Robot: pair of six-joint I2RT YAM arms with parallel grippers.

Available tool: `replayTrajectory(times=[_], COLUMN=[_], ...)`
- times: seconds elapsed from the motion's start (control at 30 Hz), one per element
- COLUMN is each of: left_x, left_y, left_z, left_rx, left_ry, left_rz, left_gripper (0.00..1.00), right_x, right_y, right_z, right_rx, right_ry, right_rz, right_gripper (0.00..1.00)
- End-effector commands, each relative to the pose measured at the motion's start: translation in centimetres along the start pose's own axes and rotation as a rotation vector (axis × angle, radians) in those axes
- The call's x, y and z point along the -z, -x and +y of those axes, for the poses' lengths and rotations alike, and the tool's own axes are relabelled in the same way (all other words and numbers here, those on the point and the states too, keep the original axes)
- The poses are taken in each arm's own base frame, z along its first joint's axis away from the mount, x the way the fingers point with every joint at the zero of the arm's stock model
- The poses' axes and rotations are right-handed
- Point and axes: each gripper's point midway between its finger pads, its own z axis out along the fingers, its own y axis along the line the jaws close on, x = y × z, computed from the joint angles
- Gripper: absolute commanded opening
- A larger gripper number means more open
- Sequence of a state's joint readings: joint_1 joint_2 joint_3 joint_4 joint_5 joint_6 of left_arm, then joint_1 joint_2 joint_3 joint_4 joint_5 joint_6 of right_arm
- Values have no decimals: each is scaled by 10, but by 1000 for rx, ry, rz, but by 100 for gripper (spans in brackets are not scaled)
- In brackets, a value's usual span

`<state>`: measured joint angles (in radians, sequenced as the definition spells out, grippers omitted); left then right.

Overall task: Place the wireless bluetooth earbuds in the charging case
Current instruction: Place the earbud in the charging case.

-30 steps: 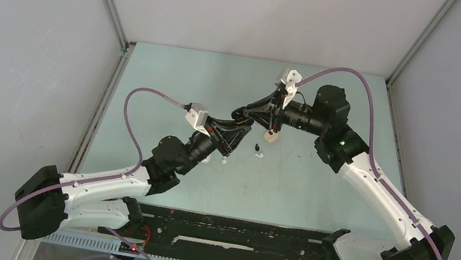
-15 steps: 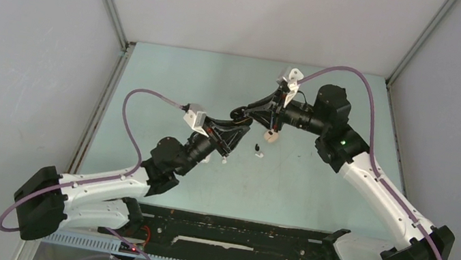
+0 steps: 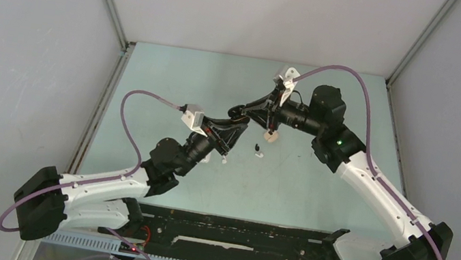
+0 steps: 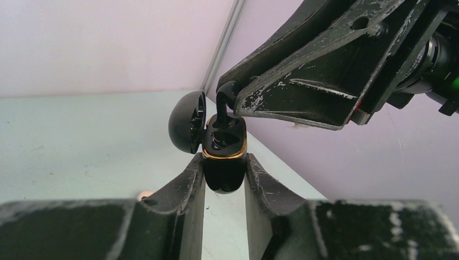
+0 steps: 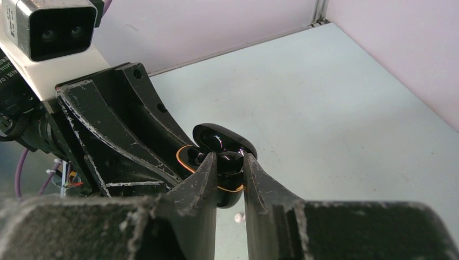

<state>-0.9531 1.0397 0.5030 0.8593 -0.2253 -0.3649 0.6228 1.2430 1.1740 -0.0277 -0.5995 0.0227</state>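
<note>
My left gripper (image 4: pixel 223 160) is shut on the glossy black charging case (image 4: pixel 223 174), which has a gold rim and its lid (image 4: pixel 185 122) hinged open to the left. My right gripper (image 5: pixel 230 157) is shut on a black earbud (image 5: pixel 231 161) and holds it at the case's open mouth (image 5: pixel 189 157). In the left wrist view the earbud's stem (image 4: pixel 221 104) reaches down into the case's left well. Seen from above, both grippers (image 3: pixel 241 119) meet above the middle of the table.
A beige charging case and loose earbuds lie on the pale green table (image 3: pixel 316 184): a black and white pair (image 3: pixel 257 151) and a white one (image 3: pixel 224 161). Grey walls enclose the table on three sides.
The right arm has shifted slightly left toward the left gripper, bringing the earbud closer over the case. Both grips are unchanged.
</note>
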Motion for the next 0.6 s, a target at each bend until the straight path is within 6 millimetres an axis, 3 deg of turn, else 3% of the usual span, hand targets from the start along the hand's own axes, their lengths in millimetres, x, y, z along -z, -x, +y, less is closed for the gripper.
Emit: replayTrajectory(times=[0.0,0.13,0.3,0.47,0.57], left_x=[1,2,4,8,10], left_y=[25,24,16,7,2], left_z=[-6,-4,-1,0,-1], left_rx=[-10,-21,-44,-65,-83], left_ry=[-21,-15,-16,-24,-45], left_rz=[-98,-95,-74,-48,-28], left_gripper=[0,0,0,0,0], right_x=[-2,3,22,52,64], right_y=[1,6,21,50,54], right_z=[-6,-5,-4,-3,4], right_rx=[18,-7,-142,-220,-161], right_ry=[-30,-38,15,127,178], right_rz=[-2,-13,-51,-127,-127], right_gripper=[12,34,59,67,68])
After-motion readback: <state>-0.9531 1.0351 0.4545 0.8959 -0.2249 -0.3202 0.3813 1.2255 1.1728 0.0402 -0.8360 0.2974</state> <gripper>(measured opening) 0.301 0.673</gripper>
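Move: The right fingers still pinch the black earbud at the open black case, whose middle is about 2 cm below and 1 cm back of them. The left hand holds this case, its middle some 1 cm ahead of and 1 cm above the left pads. On the table, roughly 31 cm below the right hand, the beige case lies about 10 cm ahead and 9 right, and a loose black earbud 5 ahead and 5 right. The right fingers open, releasing the earbud, then retreat about 5 cm right, rising slightly; left keeps the case. ##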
